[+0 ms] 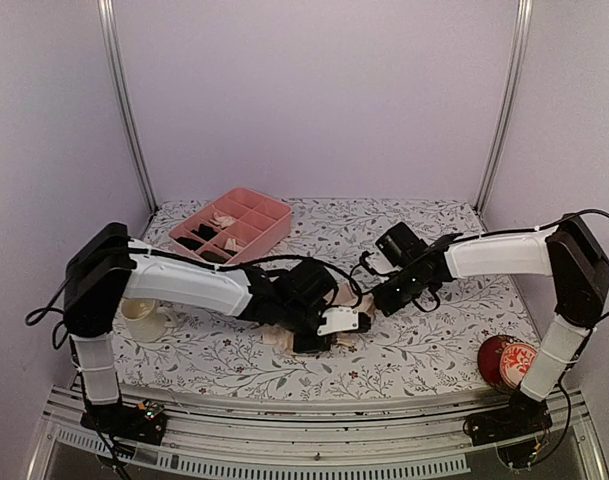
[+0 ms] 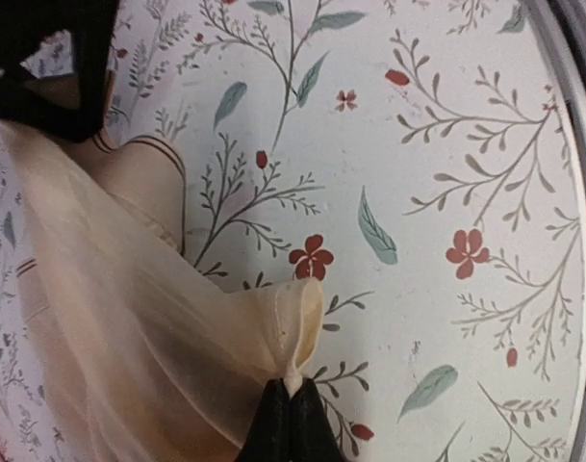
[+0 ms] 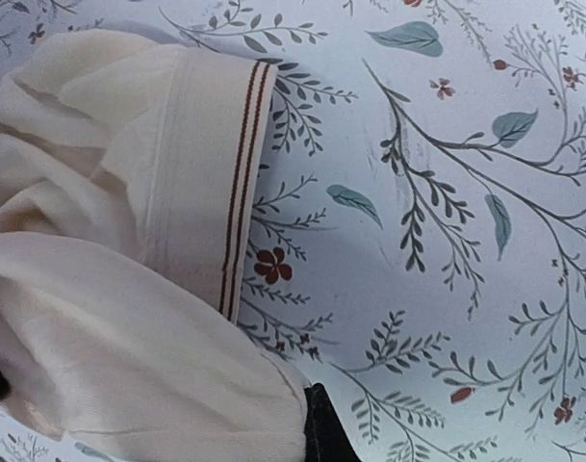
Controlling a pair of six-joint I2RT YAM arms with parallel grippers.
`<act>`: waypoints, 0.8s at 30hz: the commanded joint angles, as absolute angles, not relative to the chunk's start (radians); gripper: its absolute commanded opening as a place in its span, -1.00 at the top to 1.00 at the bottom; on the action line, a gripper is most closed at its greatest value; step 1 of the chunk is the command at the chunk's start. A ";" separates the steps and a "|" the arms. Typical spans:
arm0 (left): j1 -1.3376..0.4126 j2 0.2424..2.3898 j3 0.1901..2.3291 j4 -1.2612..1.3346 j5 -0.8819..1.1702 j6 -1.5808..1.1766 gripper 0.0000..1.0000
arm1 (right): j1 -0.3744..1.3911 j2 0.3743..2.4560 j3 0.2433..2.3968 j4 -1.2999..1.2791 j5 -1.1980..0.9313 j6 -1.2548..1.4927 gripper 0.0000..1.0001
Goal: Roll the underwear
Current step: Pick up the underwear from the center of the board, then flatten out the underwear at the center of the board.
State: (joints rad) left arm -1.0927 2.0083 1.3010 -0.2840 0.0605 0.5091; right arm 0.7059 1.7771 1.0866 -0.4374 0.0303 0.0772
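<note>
The pale peach-beige underwear (image 2: 129,327) lies bunched on the flowered table between my two arms, partly hidden under them in the top view (image 1: 280,339). My left gripper (image 2: 291,390) is shut on a puckered corner of its hem, held just off the cloth-covered table. My right gripper (image 3: 307,409) is shut at the other end; one black fingertip (image 3: 328,433) shows and fabric covers the other. The waistband (image 3: 220,173) with thin brown stripes lies flat beside it. From above, the left gripper (image 1: 324,336) and right gripper (image 1: 380,297) sit close together mid-table.
A pink compartment tray (image 1: 274,212) with small black bundles stands at the back left. A cream cup (image 1: 144,318) sits by the left arm. A red round object (image 1: 506,362) rests near the front right edge.
</note>
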 commanded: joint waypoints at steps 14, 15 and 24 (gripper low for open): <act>-0.948 1.268 1.057 -0.243 0.442 0.701 1.00 | 1.066 1.304 1.136 -0.731 0.145 0.028 0.95; -0.948 1.237 1.057 -0.257 0.467 0.714 1.00 | 1.105 1.309 1.165 -0.765 0.176 0.037 0.95; -0.948 1.014 1.044 -0.328 0.585 0.783 1.00 | 1.332 1.299 1.405 -0.938 0.437 0.080 0.95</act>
State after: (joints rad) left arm -0.9550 1.0771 1.0576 -0.2829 0.5110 0.7444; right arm 1.2728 1.3220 1.3277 -0.8425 0.2825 0.0544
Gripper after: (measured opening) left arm 0.012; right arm 0.031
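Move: Both hands already pinch edges of the underwear just above the board. Its middle lies about 4 cm ahead and 5 cm left of the left hand, and some 4 cm back and 13 cm left of the right hand, a couple of centimetres lower. From the left hand, the pink box is roughly 27 cm ahead and 23 cm left; the mug is about 4 cm ahead and 39 cm left. Both hands keep pinching the underwear and rise, left some 30 cm, right about 20 while coming 15 back. ##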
